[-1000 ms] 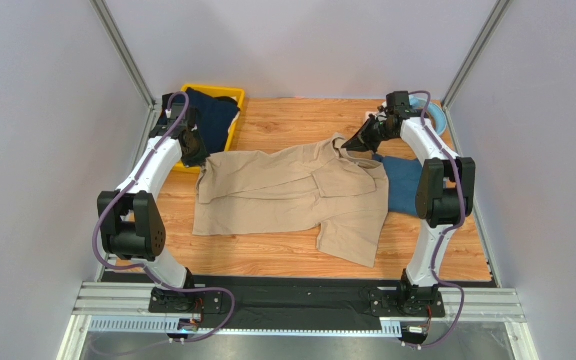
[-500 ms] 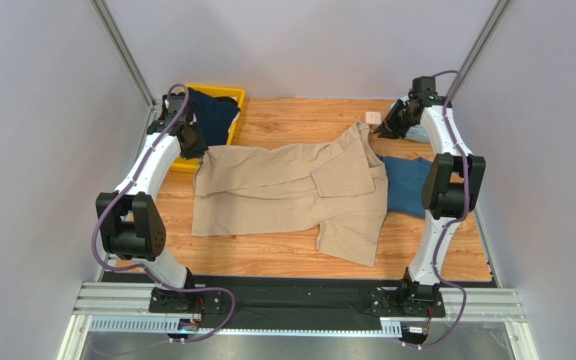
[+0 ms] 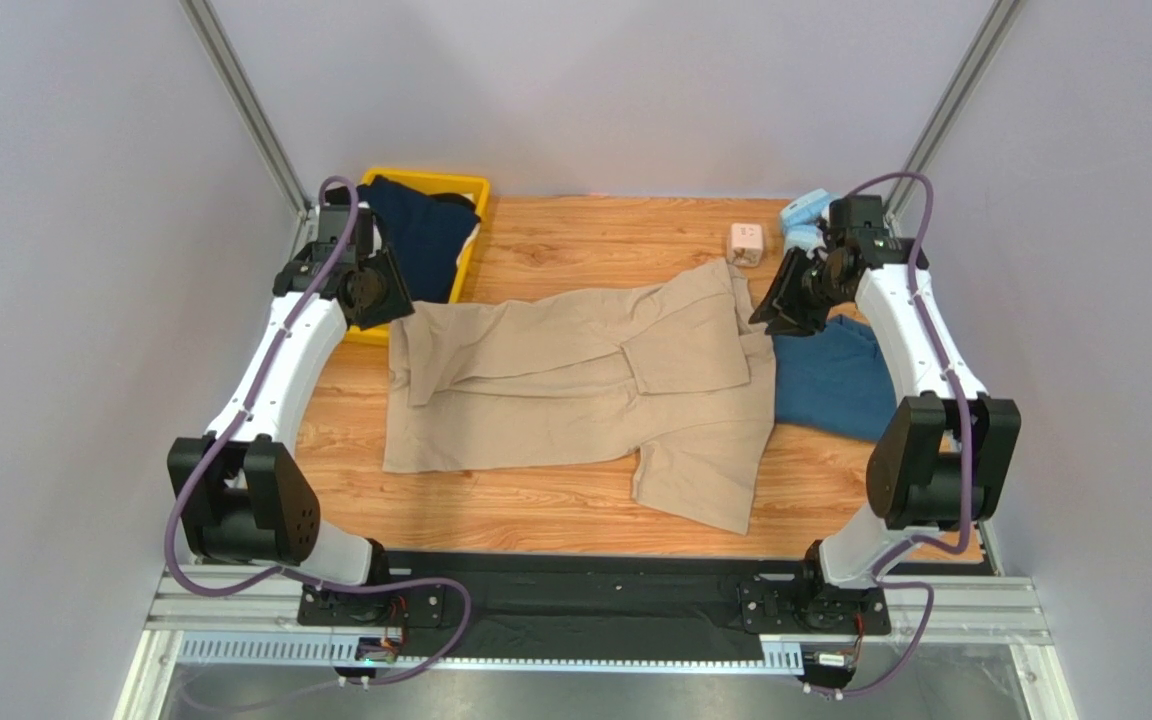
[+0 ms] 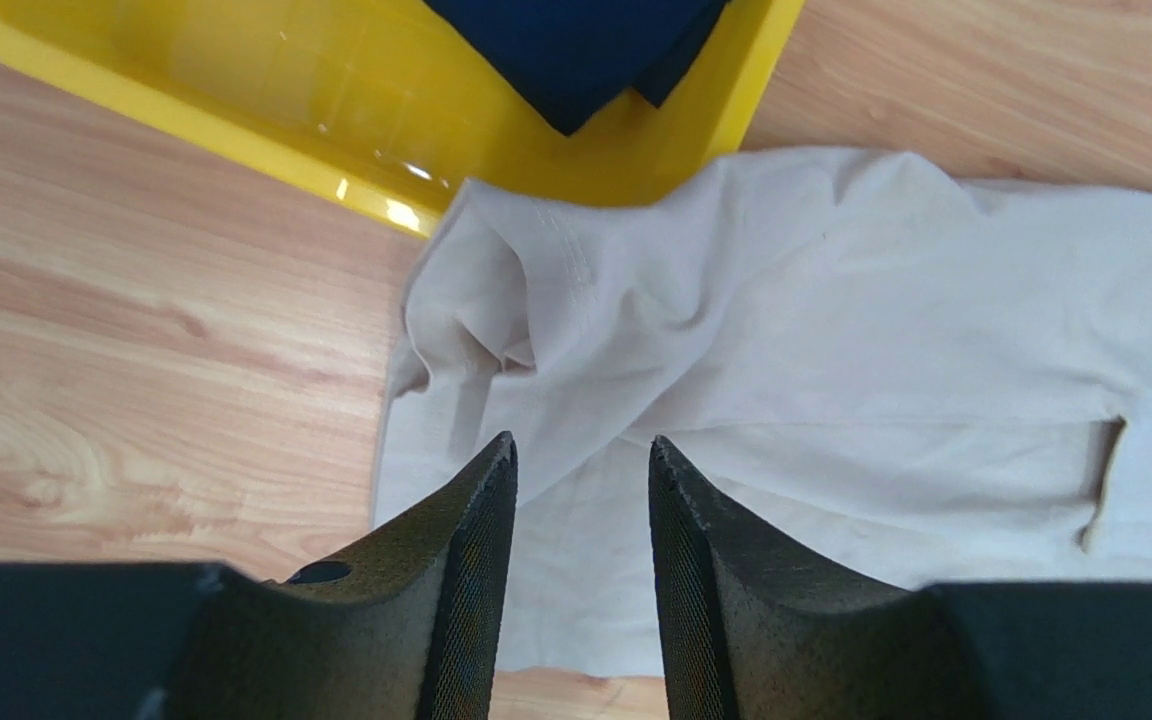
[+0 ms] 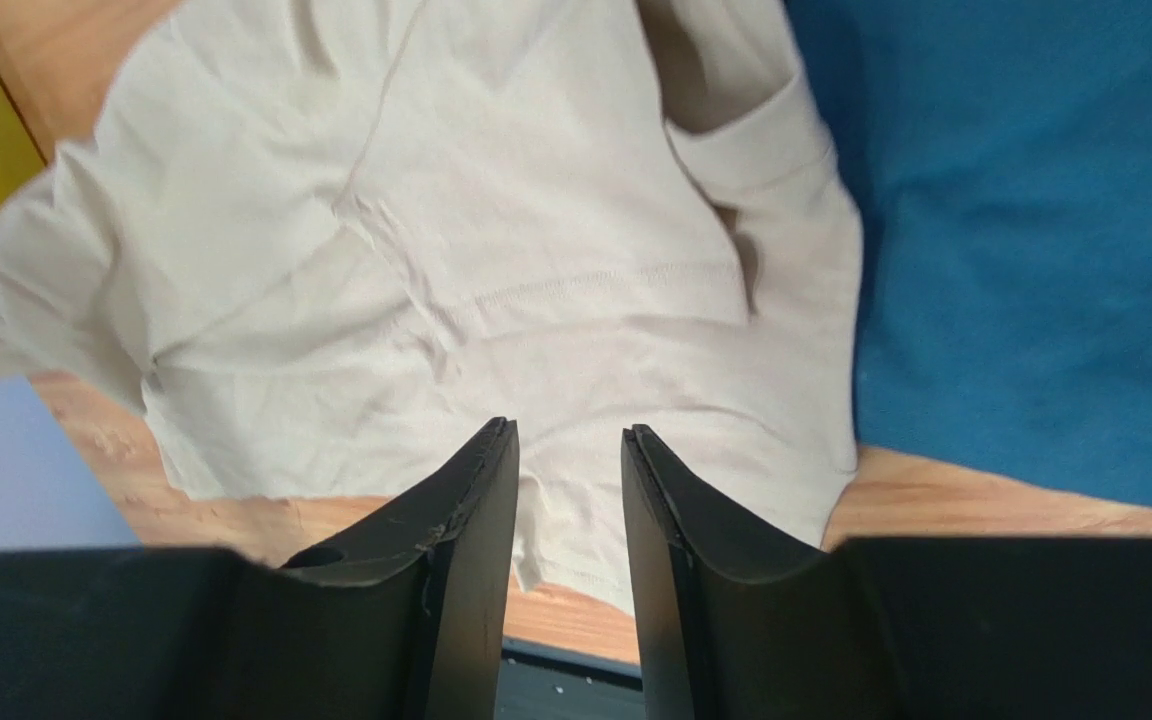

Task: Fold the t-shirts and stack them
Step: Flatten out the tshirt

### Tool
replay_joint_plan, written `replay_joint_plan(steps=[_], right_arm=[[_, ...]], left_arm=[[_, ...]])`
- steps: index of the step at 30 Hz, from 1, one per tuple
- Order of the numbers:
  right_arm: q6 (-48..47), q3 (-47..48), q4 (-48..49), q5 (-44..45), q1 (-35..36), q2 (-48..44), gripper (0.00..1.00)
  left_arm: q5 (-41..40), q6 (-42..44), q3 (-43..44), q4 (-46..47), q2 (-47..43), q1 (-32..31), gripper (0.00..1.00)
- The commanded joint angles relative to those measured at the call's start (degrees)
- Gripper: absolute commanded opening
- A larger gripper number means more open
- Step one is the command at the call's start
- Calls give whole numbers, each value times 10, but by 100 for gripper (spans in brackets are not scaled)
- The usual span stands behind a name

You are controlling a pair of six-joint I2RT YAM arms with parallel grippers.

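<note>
The beige t-shirt [image 3: 582, 375] lies spread across the middle of the table, one sleeve reaching toward the near edge. Its right side overlaps the teal-blue t-shirt [image 3: 838, 383]. The dark navy t-shirt [image 3: 425, 225] sits bunched in the yellow bin [image 3: 473, 248]. My left gripper [image 3: 379, 293] hovers open over the beige shirt's back-left corner [image 4: 838, 330], with nothing between its jaws [image 4: 579, 443]. My right gripper [image 3: 778, 308] hangs open above the beige shirt's right edge [image 5: 462, 225], beside the teal fabric [image 5: 1033, 225], and its jaws [image 5: 567, 432] are empty too.
A small white cube [image 3: 748, 240] and light-blue headphones [image 3: 805, 218] lie at the back right, close to my right wrist. The yellow bin stands at the back left, touching the beige shirt's corner [image 4: 447, 255]. Grey walls and metal posts enclose the table.
Both grippers went from shut to open, letting go of the beige shirt. The right arm swung out to the back right, then came back over the shirt's right edge. The cloth settled flatter.
</note>
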Motion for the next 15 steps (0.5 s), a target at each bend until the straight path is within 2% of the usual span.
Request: replay_joint_plan(steps=[1, 7, 15], right_arm=[[-31, -63, 12, -19, 2, 3, 38], [-37, -62, 17, -10, 2, 68, 38], [-41, -32, 21, -3, 6, 149, 38]], left_arm=[[61, -28, -34, 16, -21, 3, 45], [99, -20, -56, 20, -27, -12, 44], [92, -7, -106, 13, -81, -17, 44]])
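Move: The beige t-shirt's loose right-hand edge lies about 3 cm back from the right hand, level sideways and some 16 cm below; the blue t-shirt is 12 cm to its right and 2 cm back, the pink cube 17 cm ahead and 1 cm right. From the left hand, the tip of the beige flap is about 5 cm back, 2 cm left and 18 cm down; the yellow bin's middle is some 14 cm ahead and 3 cm left. Downward, after a short pull back of about 3 cm, the empty right hand sinks some 10 cm over the beige t-shirt's right-hand edge, its open fingers tipping nearly 20 degrees steeper. The left hand, also open, eases back and to the right by 3 to 4 cm each and about 3 cm down, away from the yellow bin and over the folded flap, rolling slightly left side down. ##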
